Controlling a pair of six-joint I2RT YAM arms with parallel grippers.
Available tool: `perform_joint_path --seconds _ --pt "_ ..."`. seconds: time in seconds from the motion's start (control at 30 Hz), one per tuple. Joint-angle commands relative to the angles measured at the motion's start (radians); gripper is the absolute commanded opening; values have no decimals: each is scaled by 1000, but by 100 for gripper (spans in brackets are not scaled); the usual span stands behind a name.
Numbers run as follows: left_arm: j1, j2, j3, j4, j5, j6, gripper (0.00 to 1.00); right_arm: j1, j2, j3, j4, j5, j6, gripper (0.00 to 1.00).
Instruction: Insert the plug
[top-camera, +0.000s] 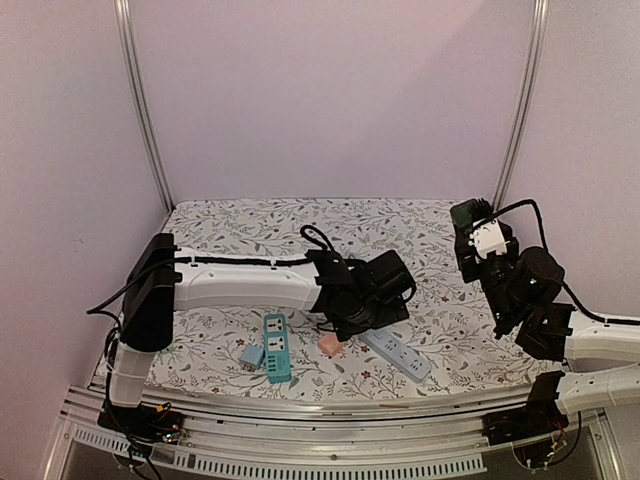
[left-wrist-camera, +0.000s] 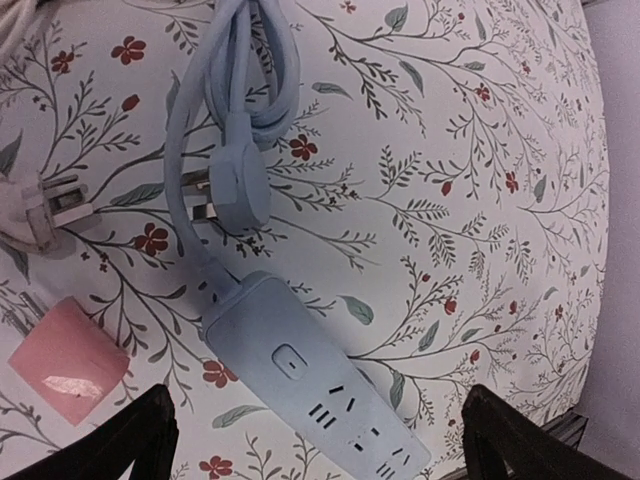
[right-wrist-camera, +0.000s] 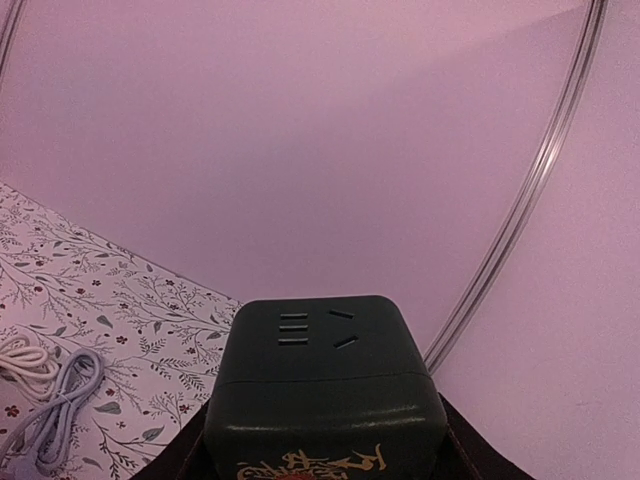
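A pale blue power strip (left-wrist-camera: 310, 390) lies flat on the flowered cloth, right under my open left gripper (left-wrist-camera: 320, 450); both dark fingers (left-wrist-camera: 130, 440) stand wide of it and touch nothing. The strip's cord is coiled above it and ends in a blue plug (left-wrist-camera: 245, 180). A white plug (left-wrist-camera: 50, 205) and a pink adapter (left-wrist-camera: 68, 358) lie to the left. From above, the left gripper (top-camera: 375, 300) hovers over the strip (top-camera: 397, 353) and the pink adapter (top-camera: 330, 345). My right gripper (right-wrist-camera: 325, 455) is raised at the right, shut on a dark green cube socket (right-wrist-camera: 325, 385), its slots facing the wrist camera.
A teal power strip (top-camera: 276, 347) and a small light blue adapter (top-camera: 251, 354) lie near the front edge, left of the pink adapter. Lilac walls and metal posts (top-camera: 145, 110) close in the table. The table's near edge (left-wrist-camera: 565, 430) runs just beyond the pale blue strip's end.
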Motion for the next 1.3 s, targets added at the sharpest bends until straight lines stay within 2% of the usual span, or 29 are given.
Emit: perform_joint_path --seconds 0.0,0.23,0.67,1.0,1.27 --pt "-28 51 43 -155 14 -114 99 -4 -32 -29 30 23 29 0" --pt "-32 123 77 -162 32 -208 98 -6 -55 -45 28 15 43 0" --pt "-26 279 271 -236 36 -222 93 -5 -51 -63 31 0 51 0" --pt "-26 366 405 -304 23 -91 70 -5 -57 -67 31 -1 50 0" --pt "-18 378 394 -316 47 -29 54 -6 -61 -71 30 -8 58 0"
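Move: The grey power strip lies slantwise below the left hand, its middle about 8 cm down, 5 cm to the right and 3 cm back of it. The pink block sits some 8 cm to this hand's left and straight level with it; the strip's grey plug is about 8 cm ahead and 1 cm left, the white plug roughly 6 cm ahead and 9 cm left, all about 8 cm down. From the right hand the power strip lies around 12 cm left, 8 cm back and 29 cm below. The left hand, open and already pointing mostly down, sinks about 7 cm onto the button end of the grey power strip, easing back a little at first and then sliding some 3 cm to the right, while the fingers tip roughly 10 degrees nearer to vertical. Once down, it closes from wide open to a little over half, so that one finger comes against each long side of the strip just by its button, and the wrist turns back slightly clockwise as they close. ##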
